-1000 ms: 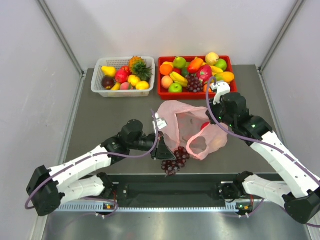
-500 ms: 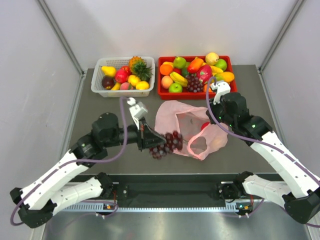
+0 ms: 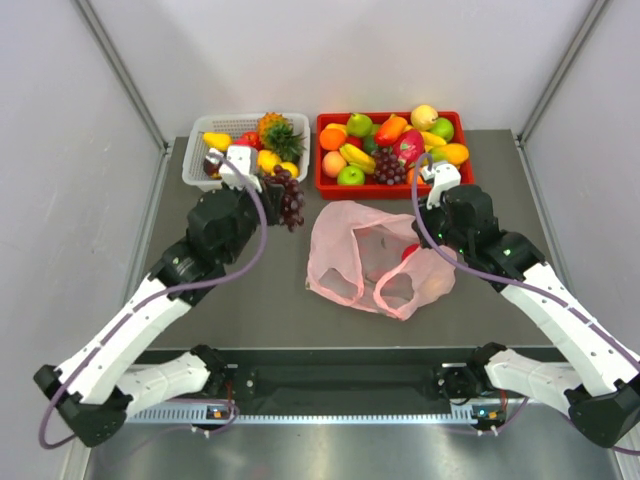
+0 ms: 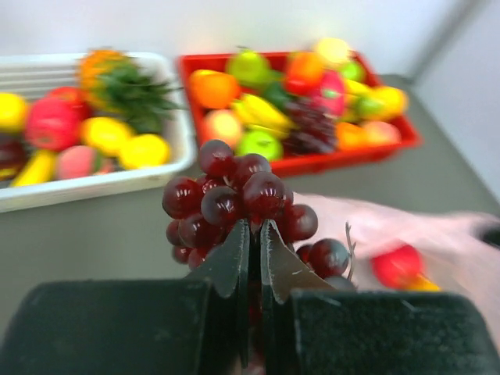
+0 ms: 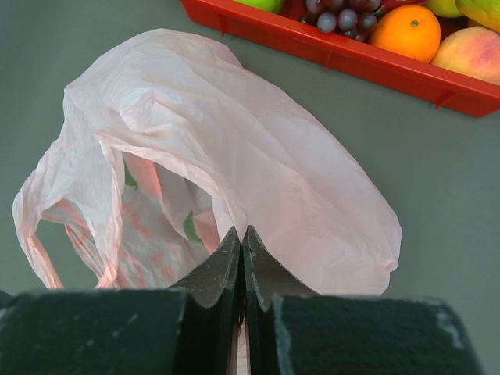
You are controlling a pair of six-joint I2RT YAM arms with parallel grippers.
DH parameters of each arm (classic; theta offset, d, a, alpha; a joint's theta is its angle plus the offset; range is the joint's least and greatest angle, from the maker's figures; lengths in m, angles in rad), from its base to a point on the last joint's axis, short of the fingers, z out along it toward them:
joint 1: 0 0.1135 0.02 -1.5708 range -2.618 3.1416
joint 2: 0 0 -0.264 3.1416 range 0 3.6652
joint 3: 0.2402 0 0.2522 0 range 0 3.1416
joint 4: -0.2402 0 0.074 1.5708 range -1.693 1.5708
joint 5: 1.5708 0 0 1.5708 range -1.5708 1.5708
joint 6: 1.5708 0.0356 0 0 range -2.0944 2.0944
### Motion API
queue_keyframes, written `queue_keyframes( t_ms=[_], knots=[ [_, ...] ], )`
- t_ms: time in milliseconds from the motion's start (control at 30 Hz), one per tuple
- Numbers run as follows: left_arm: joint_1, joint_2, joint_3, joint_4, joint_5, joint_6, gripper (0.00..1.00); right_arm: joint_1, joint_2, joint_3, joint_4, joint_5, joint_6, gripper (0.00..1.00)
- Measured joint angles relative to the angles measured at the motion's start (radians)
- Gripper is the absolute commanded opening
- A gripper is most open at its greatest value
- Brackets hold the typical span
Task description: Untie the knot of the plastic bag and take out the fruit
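Note:
The pink plastic bag (image 3: 352, 250) lies open mid-table, its handle loops loose toward the near edge; the knot is out of view. Through the plastic I see reddish fruit (image 3: 410, 252) and an orange one (image 3: 436, 286) inside. My left gripper (image 3: 274, 194) is shut on a dark purple grape bunch (image 3: 291, 204), held above the table just in front of the white basket (image 3: 196, 180). In the left wrist view the grapes (image 4: 234, 195) bulge round the gripper (image 4: 255, 226). My right gripper (image 5: 241, 232) is shut on a fold of the bag (image 5: 234, 133) at its right side (image 3: 421, 238).
The white basket holds a pineapple (image 3: 277, 134) and several other fruits. Beside it at the back stands a red crate (image 3: 320, 185) full of fruit, also in the right wrist view (image 5: 351, 56). Grey walls close in on both sides.
My left arm has carried the grape bunch from the near edge by the bag up and back-left to the front of the white basket. The right arm and bag have stayed put.

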Motion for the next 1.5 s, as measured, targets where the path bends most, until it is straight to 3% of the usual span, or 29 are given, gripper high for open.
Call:
queue_keyframes(
  t_ms=[233,433,667,900,1000,1033,1100,1133,1200,1233,1500],
  knots=[
    [0.319,0.2,0.046,0.088,0.05,0.002,0.0,0.0,0.0,0.0,0.0,0.0,-0.003,0.0],
    [0.508,0.41,0.118,0.198,0.125,-0.018,0.0,0.0,0.0,0.0,0.0,-0.004,-0.003,0.0],
    [0.665,0.674,0.187,0.341,0.204,-0.079,0.0,0.0,0.021,0.0,0.0,-0.01,-0.005,0.0],
    [0.731,0.884,0.291,0.4,0.22,-0.111,0.01,-0.001,0.047,0.0,0.002,-0.011,-0.005,0.0],
    [0.742,0.946,0.328,0.417,0.226,-0.125,0.29,-0.001,0.058,0.0,0.001,-0.011,-0.006,0.0],
    [0.747,0.964,0.34,0.42,0.229,-0.131,0.44,-0.001,0.06,0.0,0.001,-0.01,-0.008,0.0],
    [0.757,0.996,0.364,0.425,0.23,-0.149,0.61,-0.001,0.061,0.0,0.001,-0.01,-0.01,0.0],
    [0.765,1.008,0.373,0.427,0.23,-0.16,0.79,-0.001,0.061,0.0,0.001,-0.01,-0.011,0.0],
    [0.781,1.021,0.378,0.433,0.227,-0.18,0.86,-0.001,0.063,0.0,0.002,-0.009,-0.012,0.0],
    [0.788,1.024,0.378,0.433,0.224,-0.189,0.99,-0.001,0.064,0.0,0.002,-0.009,-0.012,0.0],
    [0.799,0.923,0.259,0.491,0.265,-0.237,0.99,-0.001,0.069,0.0,0.001,-0.008,-0.012,0.0]
  ],
)
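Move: The left hand holds the grapes high in front of the white basket, whose middle is about 35 cm ahead, 15 cm left and 30 cm below. Inside, the dark round fruit is some 31 cm ahead and 24 left of the hand, the pineapple about 39 ahead and 4 left. The red basket lies roughly 35 cm ahead and 27 right. From the right hand, the white basket is about 35 cm ahead, 44 left and 20 below. Forward, left and down in one long sweep, about 30 cm out and 20 across, the left hand carries the grapes over the near-left part of the white basket, sinking mostly in the later half and turning some 30 degrees counter-clockwise. There its fingers open wide and release them, and the hand starts to draw back and up. The right hand keeps its pinch on the bag and sinks about 2 cm. ##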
